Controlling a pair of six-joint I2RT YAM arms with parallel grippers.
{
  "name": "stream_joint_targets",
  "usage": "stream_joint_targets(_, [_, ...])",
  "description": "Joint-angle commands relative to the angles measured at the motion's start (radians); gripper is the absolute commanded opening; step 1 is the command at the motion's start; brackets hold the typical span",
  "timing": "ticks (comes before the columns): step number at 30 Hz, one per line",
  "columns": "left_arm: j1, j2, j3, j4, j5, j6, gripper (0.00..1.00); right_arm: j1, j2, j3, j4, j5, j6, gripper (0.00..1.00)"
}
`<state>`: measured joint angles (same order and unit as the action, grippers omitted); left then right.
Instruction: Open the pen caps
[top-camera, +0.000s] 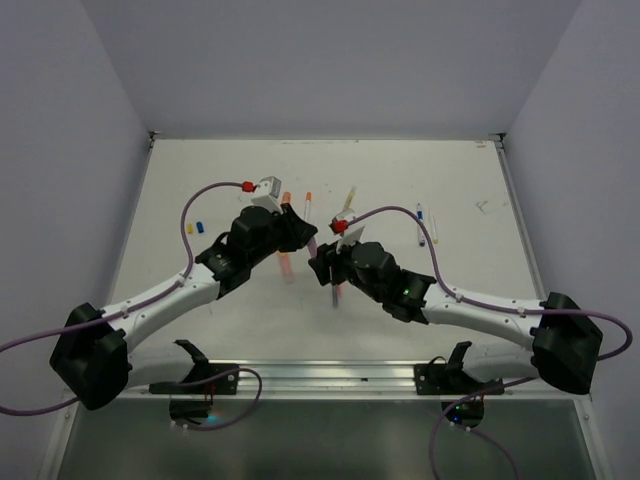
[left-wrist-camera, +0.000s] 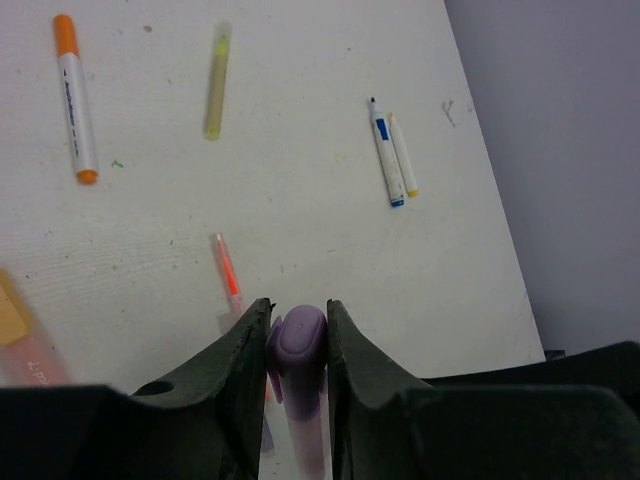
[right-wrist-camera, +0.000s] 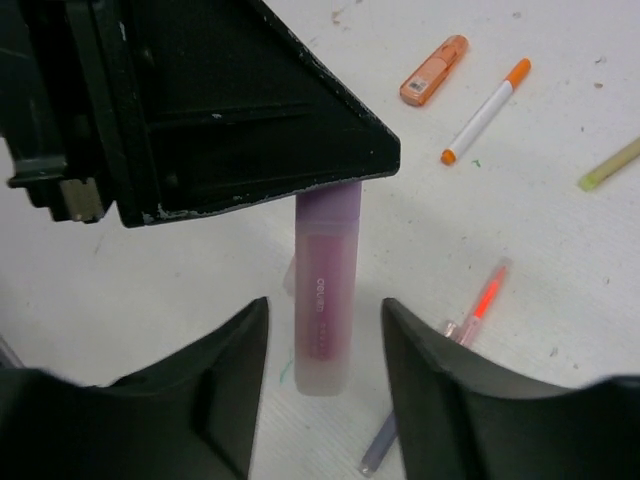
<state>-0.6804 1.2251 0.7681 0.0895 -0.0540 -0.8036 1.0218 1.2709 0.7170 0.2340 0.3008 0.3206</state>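
A lilac highlighter (right-wrist-camera: 325, 300) hangs above the table by its cap end. My left gripper (left-wrist-camera: 298, 330) is shut on its lilac pen cap (left-wrist-camera: 298, 338), one finger pressed against each side. In the right wrist view the left gripper's finger (right-wrist-camera: 230, 110) covers most of that cap. My right gripper (right-wrist-camera: 325, 315) is open, with its fingers standing either side of the highlighter's body and a gap on both sides. In the top view the two grippers (top-camera: 305, 238) (top-camera: 323, 265) meet at the table's middle.
On the table lie a white marker with orange caps (left-wrist-camera: 75, 100), a yellow-green pen (left-wrist-camera: 216, 82), a blue pen (left-wrist-camera: 384, 152) beside a thin white one (left-wrist-camera: 403, 155), a thin orange pen (right-wrist-camera: 482, 298) and an orange highlighter (right-wrist-camera: 434, 70). Two small caps (top-camera: 196, 227) lie far left.
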Motion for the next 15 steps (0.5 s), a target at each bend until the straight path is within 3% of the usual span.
stream_joint_targets(1, [0.007, -0.070, -0.004, 0.078, 0.005, 0.128, 0.00, 0.000, -0.087, 0.012, -0.011, -0.074, -0.037, 0.60])
stream_joint_targets(3, [0.030, -0.102, -0.022, 0.122, 0.049, 0.165, 0.00, -0.023, -0.122, 0.016, -0.030, -0.145, -0.043, 0.67])
stream_joint_targets(8, [0.117, -0.151, -0.062, 0.223, 0.334, 0.247, 0.00, -0.077, -0.169, 0.042, -0.088, -0.388, -0.064, 0.80])
stream_joint_targets(11, [0.185, -0.170, -0.087, 0.288, 0.482, 0.259, 0.00, -0.117, -0.171, 0.068, -0.124, -0.494, -0.078, 0.81])
stream_joint_targets(15, [0.194, -0.179, -0.087, 0.354, 0.611, 0.285, 0.00, -0.176, -0.154, 0.096, -0.117, -0.630, -0.066, 0.81])
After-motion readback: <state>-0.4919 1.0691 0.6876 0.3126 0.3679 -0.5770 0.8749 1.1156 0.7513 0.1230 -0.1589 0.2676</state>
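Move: The purple highlighter already hangs by its capped end from the left fingers, its middle about 3 cm back, 1 cm right and 3 cm below that hand. From the right hand, which is already opening around its lower end, the middle lies 3 cm ahead, 1 cm left and about level. On the table, some 18 cm below the left hand, lie the yellow-capped highlighter, 3 cm back and 7 cm left, and the red pen, 5 cm back and 5 cm right. The purple highlighter is carried up about 7 cm in the left hand's unchanged grip, drifting slightly left, while that wrist tips its fingers up and swings clockwise, some 25 degrees in all. The right hand spreads wide and clears the body, rising about 5 cm and backing off 3 cm as it turns counter-clockwise nearly 20 degrees. ##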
